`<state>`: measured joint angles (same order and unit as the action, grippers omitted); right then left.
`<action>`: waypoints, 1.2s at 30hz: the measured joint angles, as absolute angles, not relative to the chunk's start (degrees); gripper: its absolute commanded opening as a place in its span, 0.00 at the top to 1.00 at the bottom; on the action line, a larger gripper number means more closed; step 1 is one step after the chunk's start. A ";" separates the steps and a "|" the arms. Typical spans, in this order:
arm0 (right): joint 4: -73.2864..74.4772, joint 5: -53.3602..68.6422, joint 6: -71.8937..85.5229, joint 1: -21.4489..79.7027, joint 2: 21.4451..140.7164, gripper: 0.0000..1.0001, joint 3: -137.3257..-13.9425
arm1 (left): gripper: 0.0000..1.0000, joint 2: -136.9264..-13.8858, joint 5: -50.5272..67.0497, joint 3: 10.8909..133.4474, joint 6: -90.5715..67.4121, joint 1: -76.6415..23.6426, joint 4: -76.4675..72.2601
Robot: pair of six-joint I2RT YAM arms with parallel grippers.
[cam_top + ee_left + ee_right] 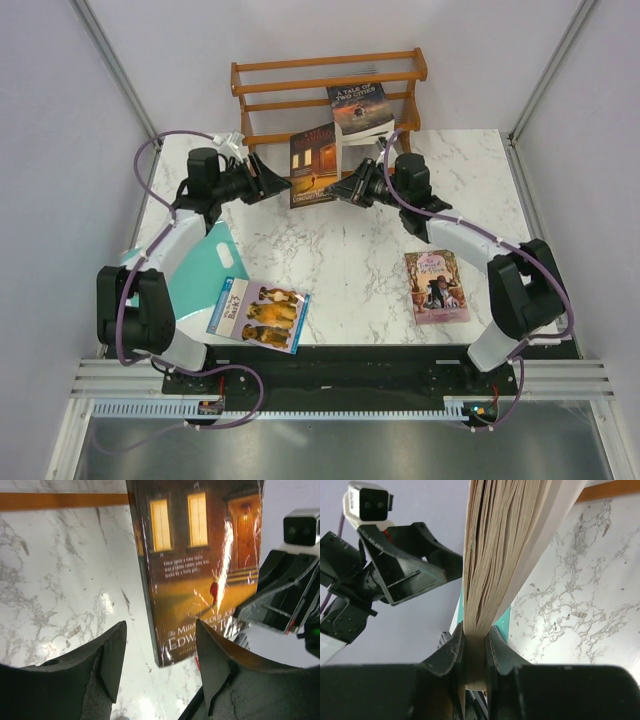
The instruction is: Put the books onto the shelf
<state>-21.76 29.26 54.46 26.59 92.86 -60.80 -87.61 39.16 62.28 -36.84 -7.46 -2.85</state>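
The brown-orange book is held tilted above the marble table just in front of the shelf. My right gripper is shut on its page edge, both jaws pressed flat on the paper. My left gripper hangs open beside the cover, its fingers clear of the book's lower corner. "A Tale of Two Cities" rests on the shelf's right part. A blue-white book with dogs and a pink book lie flat on the table.
A teal cutting board lies at the table's left edge under my left arm. Grey walls close in the table on both sides and behind the shelf. The two grippers face each other closely across the book.
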 measured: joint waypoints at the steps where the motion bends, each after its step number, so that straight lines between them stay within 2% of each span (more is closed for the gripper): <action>1: -21.10 30.11 53.98 26.22 93.62 0.96 -61.98 | 0.36 -86.80 38.57 62.02 -35.73 -7.35 -1.76; 11: -12.71 37.82 49.87 25.47 102.26 0.96 -74.28 | 0.36 -85.36 34.79 58.98 -29.17 -6.33 6.09; 36: -12.45 42.48 58.70 15.09 111.31 0.95 -86.30 | 0.36 -81.91 31.33 56.27 -24.05 -4.84 11.07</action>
<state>-12.45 42.48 58.70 15.09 111.31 -86.30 -81.91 31.33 56.27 -24.05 -4.84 11.07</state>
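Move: My right hand already grips Edward Tulane by its near right edge. The free spot on the shelf's middle tier lies about 18 cm ahead and 4 cm left of that hand, roughly level with it; A Tale of Two Cities leans about 20 cm ahead and 7 cm right, with the shelf's right end some 18 cm ahead and 20 cm right. From my left hand, open and already off the book, the spot is 17 cm ahead and 8 cm right. Keeping its pinch on Edward Tulane, my right hand carries the book some 10 cm forward towards the shelf's middle tier, first easing left with a slight counter-clockwise turn, then veering back right, turning back and ending about 4 cm right of its start. My open left hand withdraws empty, dropping about 6 cm while going left and back and rolling its left side up some 15 degrees. ##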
